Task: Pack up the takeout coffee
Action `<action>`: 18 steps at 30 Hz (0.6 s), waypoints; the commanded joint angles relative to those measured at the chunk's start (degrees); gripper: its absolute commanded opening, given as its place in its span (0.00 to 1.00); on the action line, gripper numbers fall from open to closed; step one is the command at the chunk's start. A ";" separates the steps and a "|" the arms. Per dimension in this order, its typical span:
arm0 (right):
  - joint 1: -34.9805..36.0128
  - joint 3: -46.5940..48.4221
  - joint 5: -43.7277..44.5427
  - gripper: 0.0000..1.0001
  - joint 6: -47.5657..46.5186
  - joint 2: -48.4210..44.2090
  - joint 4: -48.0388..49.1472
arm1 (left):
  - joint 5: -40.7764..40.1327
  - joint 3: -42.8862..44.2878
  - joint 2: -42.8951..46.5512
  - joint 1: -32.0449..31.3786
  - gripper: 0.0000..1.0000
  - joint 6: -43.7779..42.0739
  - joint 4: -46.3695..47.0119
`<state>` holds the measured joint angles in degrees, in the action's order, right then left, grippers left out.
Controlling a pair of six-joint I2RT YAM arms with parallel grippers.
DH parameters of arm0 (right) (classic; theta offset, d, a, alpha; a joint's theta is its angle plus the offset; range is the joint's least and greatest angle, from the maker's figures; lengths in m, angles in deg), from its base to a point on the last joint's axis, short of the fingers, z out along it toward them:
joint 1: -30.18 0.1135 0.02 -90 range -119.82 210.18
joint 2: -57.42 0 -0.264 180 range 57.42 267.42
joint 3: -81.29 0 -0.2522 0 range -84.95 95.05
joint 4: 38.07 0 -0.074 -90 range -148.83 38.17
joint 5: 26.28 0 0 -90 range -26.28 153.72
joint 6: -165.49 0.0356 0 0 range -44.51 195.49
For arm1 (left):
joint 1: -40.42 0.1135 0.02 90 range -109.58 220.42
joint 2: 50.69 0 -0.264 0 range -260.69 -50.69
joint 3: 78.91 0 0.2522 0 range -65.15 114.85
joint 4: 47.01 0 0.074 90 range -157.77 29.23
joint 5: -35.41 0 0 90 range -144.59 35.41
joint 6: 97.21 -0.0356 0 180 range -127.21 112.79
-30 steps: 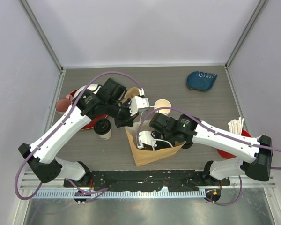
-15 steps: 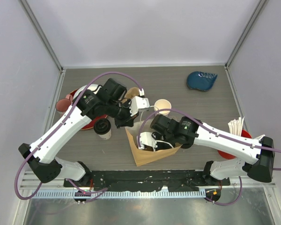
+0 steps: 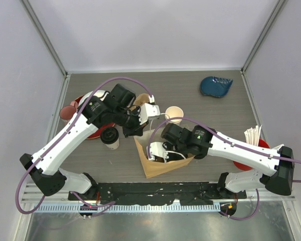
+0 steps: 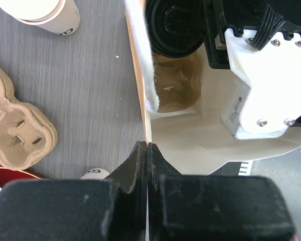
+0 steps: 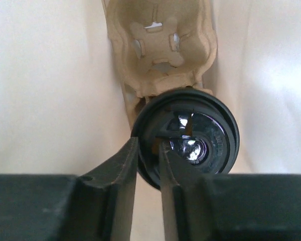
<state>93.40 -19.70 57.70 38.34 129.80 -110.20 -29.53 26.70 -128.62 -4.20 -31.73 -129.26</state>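
An open brown paper bag (image 3: 158,168) stands at the table's near middle. My left gripper (image 4: 148,148) is shut on the bag's top edge (image 4: 138,90) and holds the wall upright. Inside, one takeout coffee, a cup under a black sip lid (image 5: 190,138), sits in a pulp carrier (image 5: 160,45), also seen in the left wrist view as the lid (image 4: 173,27). My right gripper (image 5: 148,150) reaches down into the bag, its jaws slightly parted astride the lid's rim. A second lidded takeout coffee (image 3: 109,135) stands on the table left of the bag.
A lidless paper cup (image 3: 174,113) stands behind the bag. Spare pulp carriers (image 4: 17,125) lie beside a red plate (image 3: 98,131) at the left, with a pink cup (image 3: 66,111). A blue dish (image 3: 215,86) sits at the back right, white sticks (image 3: 253,134) on a red plate at the right.
My right gripper has sunk a little further into the bag and its jaws have parted slightly at the lid's rim. The left gripper still pinches the bag's edge.
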 commanded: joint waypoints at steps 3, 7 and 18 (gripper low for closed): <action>0.15 3.21 0.48 0.40 -0.03 -1.27 -2.98 | -0.54 1.75 0.76 -0.20 0.00 -1.24 -1.03; 0.24 4.88 1.54 0.46 -0.03 -1.54 -4.30 | -0.71 1.92 0.68 -0.20 0.00 -1.41 -1.12; 0.24 9.10 1.37 0.61 -0.38 -4.70 -1.57 | -0.71 2.63 -0.11 -0.47 0.00 -1.42 -1.03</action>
<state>93.40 -13.91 58.95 38.12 127.70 -113.30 -30.08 26.77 -128.64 -4.31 -31.97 -130.37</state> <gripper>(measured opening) 0.587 0.011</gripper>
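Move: The lidded coffee cup in the bag has its middle about 3 cm ahead of the right hand and 5 cm below, roughly 1 cm left; the carrier's empty well lies some 9 cm left, 1 cm ahead and lower. Outside the bag, the paper cups stand about 15 cm ahead and the spare black lids 10 cm right, level with the hand. From the left hand, the coffee cup lies about 12 cm right, 3 cm back and 17 cm below. The coffee cup is let go: the right fingers, already starting to part at the lid's near edge, spread to roughly three times their gap. After hardly shifting at first, the right hand rises about 4 cm inside the bag, away from the lid and still pointing mostly down. The left hand stays put and keeps its pinch on the bag's rim. ##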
